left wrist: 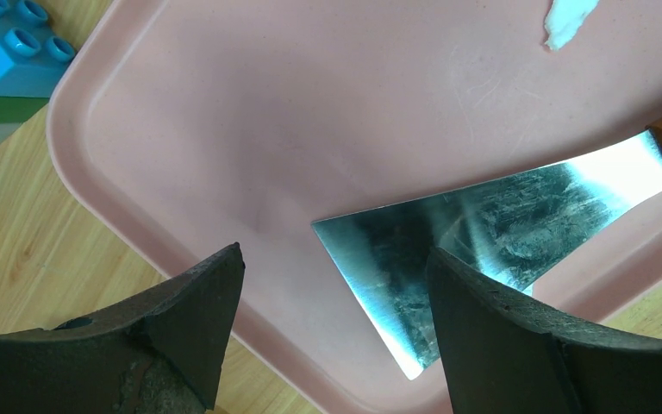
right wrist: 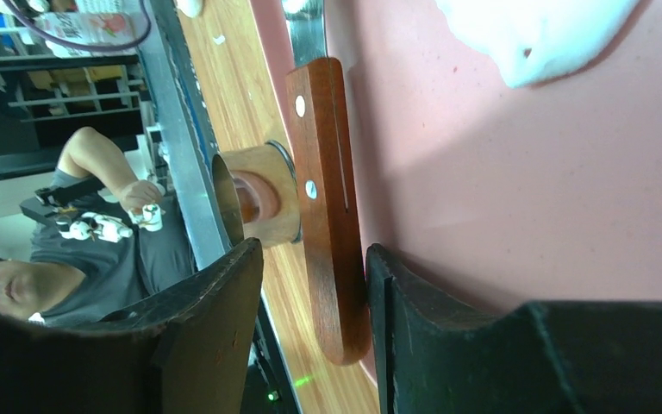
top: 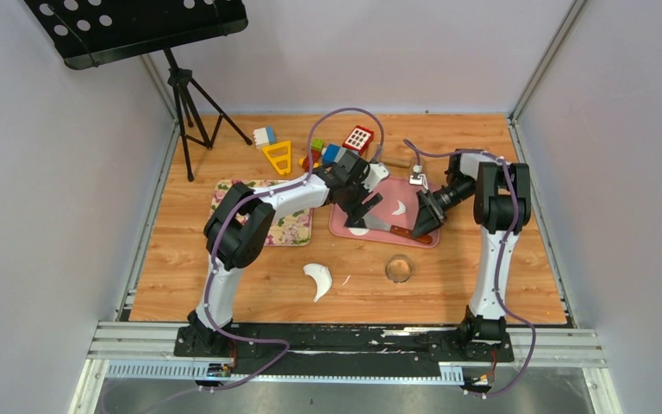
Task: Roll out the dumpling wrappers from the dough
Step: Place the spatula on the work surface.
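Note:
A pink tray (top: 422, 240) holds a metal scraper with a wooden handle (top: 414, 232) and a small white dough scrap (top: 399, 207). A bigger crescent of dough (top: 318, 279) lies on the table in front. My left gripper (left wrist: 334, 250) hangs open over the tray (left wrist: 224, 112), with the scraper blade (left wrist: 483, 224) below its right finger. My right gripper (right wrist: 315, 247) is open around the handle (right wrist: 323, 172): one finger touches it, and a gap shows at the other. A white bit (top: 358, 231) peeks out under the left gripper; I cannot tell if it is a dumpling wrapper.
A small metal ring (top: 399, 269) stands on the table before the tray. A floral mat (top: 291, 228) lies left of the tray under the left arm. Toy blocks (top: 319, 151) sit at the back, and a music stand's tripod (top: 191, 108) stands at the back left.

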`<control>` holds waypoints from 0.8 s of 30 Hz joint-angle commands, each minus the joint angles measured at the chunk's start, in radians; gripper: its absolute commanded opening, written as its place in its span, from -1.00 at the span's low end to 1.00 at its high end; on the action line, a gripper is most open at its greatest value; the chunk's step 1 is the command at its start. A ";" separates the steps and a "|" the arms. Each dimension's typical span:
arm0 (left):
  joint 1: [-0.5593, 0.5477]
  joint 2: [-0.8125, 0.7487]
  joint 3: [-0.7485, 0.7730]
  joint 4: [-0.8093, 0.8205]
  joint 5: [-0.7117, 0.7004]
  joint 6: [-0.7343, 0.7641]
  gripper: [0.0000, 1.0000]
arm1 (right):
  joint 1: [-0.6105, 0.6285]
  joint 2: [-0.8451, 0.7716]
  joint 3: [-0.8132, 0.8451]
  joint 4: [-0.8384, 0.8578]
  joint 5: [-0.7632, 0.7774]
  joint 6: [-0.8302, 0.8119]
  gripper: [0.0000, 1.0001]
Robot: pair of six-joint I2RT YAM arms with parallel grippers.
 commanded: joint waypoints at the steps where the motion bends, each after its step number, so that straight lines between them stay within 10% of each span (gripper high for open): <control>1: -0.009 0.023 -0.010 -0.028 -0.008 0.008 0.70 | -0.004 -0.072 0.029 -0.028 0.112 -0.024 0.00; 8: -0.012 -0.010 -0.054 -0.013 0.017 -0.014 0.69 | -0.006 -0.157 0.088 0.006 0.210 -0.005 0.45; 24: -0.042 -0.081 -0.194 0.066 0.038 -0.034 0.68 | 0.010 -0.382 0.007 0.206 0.207 0.107 0.48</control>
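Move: The spatula lies in the pink tray, its wooden handle still between the right hand's half-open fingers, the handle's middle about 3 cm to the left, 1 cm back and 2 cm below. The dough scrap is some 6 cm left and 6 cm ahead of the hand; the ring cutter is 6 cm left and 10 cm back. From the open left hand, the spatula handle is about 11 cm right, 5 cm back and 3 cm lower. Upward, with a smaller forward and rightward shift, the right hand backs off the spatula handle: it first slides right, then climbs about 6 cm while its fingers spread from half open to well open and the wrist tips them some 30 degrees more steeply down. Late on, the left hand, staying open low over the blade, eases about 2 cm back. ##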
